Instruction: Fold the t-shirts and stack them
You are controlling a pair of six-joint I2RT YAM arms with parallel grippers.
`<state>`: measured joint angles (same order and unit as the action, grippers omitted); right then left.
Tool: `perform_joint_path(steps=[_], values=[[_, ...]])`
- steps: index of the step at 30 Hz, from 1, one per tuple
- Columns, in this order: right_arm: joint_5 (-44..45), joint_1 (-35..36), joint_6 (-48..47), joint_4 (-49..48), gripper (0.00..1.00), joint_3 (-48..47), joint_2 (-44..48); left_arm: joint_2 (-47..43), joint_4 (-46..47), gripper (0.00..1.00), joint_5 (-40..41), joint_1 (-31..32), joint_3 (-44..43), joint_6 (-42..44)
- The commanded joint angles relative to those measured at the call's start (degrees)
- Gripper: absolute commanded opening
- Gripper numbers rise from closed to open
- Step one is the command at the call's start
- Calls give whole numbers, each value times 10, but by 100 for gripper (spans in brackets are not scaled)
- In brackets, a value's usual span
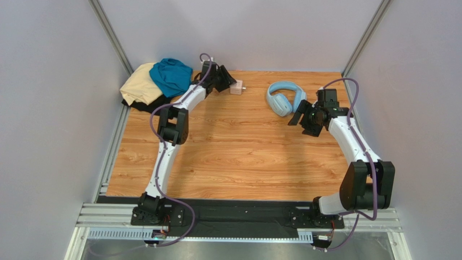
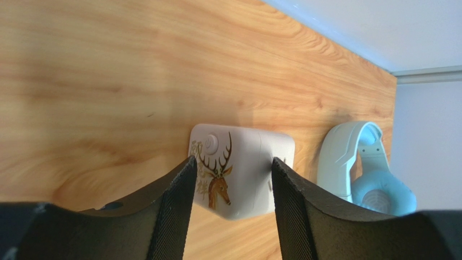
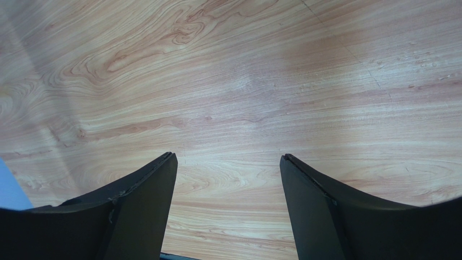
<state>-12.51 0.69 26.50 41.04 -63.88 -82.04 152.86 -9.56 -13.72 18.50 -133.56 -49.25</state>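
Note:
The t-shirts lie in a loose pile at the table's back left corner. A teal-blue one (image 1: 172, 76) is bunched on top, a pale tan one (image 1: 139, 86) lies beside it, and a black one (image 1: 145, 105) shows at the pile's near edge. My left gripper (image 1: 226, 80) is just right of the pile, open, its tips at a small pink cube (image 1: 236, 87). In the left wrist view the left gripper (image 2: 233, 160) frames the deer-printed cube (image 2: 244, 179); I cannot tell whether the fingers touch it. My right gripper (image 1: 301, 120) hangs open over bare wood (image 3: 228, 155), holding nothing.
Light-blue headphones (image 1: 284, 97) lie at the back right, between the cube and my right gripper, and show in the left wrist view (image 2: 358, 168). Grey walls close in the table on the left, back and right. A metal rail (image 1: 238, 222) runs along the near edge.

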Motion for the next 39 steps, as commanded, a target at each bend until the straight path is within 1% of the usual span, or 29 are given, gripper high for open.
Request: perform_joint_path(steps=[1, 3, 5, 8, 9, 10, 12, 13, 17, 19, 23, 26, 27, 28, 29, 30, 31, 32, 33, 34, 36, 39], values=[[-26, -2, -3, -19, 76, 14, 50, -134, 52, 61, 12, -44, 124, -17], [-26, -2, -6, -18, 76, 18, 57, -184, 59, 61, 14, -58, 159, -18], [-25, -2, -9, -21, 76, 23, 52, -204, 35, 61, 2, -72, 180, -2], [-37, -2, 1, -41, 75, 24, 31, -229, 15, 61, -20, -73, 209, 25], [-47, 0, 5, -46, 75, 23, 26, -241, 21, 61, -25, -73, 224, 21], [-51, 1, 11, -58, 75, 20, 20, -249, 43, 61, -30, -73, 261, 8], [-59, 5, 16, -65, 75, 8, 3, -266, 56, 61, -37, -73, 297, -1], [-57, 8, 17, -64, 75, 2, -5, -269, 50, 61, -41, -73, 299, 0], [-58, 15, 14, -62, 75, -12, -33, -293, -18, 61, -54, -73, 294, 42], [-63, 16, 7, -62, 75, -9, -35, -311, -31, 61, -52, -74, 318, 66], [-63, 31, 7, -77, 75, -19, -56, -366, -34, 61, -40, -84, 370, 72], [-58, 48, 4, -75, 75, -55, -110, -395, -98, 62, -52, -98, 371, 76], [-55, 53, 1, -75, 75, -64, -140, -407, -139, 62, -50, -101, 369, 99], [-53, 57, 0, -75, 75, -84, -153, -422, -156, 62, -34, -101, 373, 112], [-52, 66, -1, -76, 75, -94, -167, -460, -160, 62, -27, -101, 385, 122], [-50, 70, -2, -79, 75, -105, -181, -481, -159, 62, -20, -101, 421, 136], [-49, 71, -3, -78, 75, -126, -209, -500, -161, 62, 9, -101, 439, 137], [-52, 73, -2, -77, 74, -140, -224, -532, -163, 62, 21, -102, 470, 138], [-55, 73, -1, -69, 73, -155, -239, -543, -167, 62, 31, -102, 482, 149], [-59, 74, -3, -61, 72, -184, -267, -556, -172, 62, 58, -102, 492, 157], [-70, 75, 0, -54, 72, -202, -282, -561, -201, 62, 91, -102, 496, 180], [-80, 74, 16, -52, 72, -233, -298, -557, -224, 63, 194, -102, 489, 185]])
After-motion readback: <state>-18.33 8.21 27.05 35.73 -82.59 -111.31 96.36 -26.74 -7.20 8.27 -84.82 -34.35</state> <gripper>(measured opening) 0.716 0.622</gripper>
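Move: The box stands right at my left fingertips, roughly 2 cm ahead and 4 cm to the right, a little lower. From my left hand the blue t-shirt lies about 28 cm left and 5 cm ahead, the yellow one some 45 cm left and 3 cm ahead, the black one about 38 cm left and 7 cm back. From my right hand the headphones are some 22 cm ahead, 4 cm left and 8 cm lower. I pull my open left hand away from the box, up and to the left, then back with a short dip, and up and left again to hover in front of the t-shirt pile, about 18 cm back, 18 cm left and 13 cm higher, rolling its left side up. My open right hand hardly travels at first, then reaches forward, left and down towards the headphones, about 9 cm forward. ##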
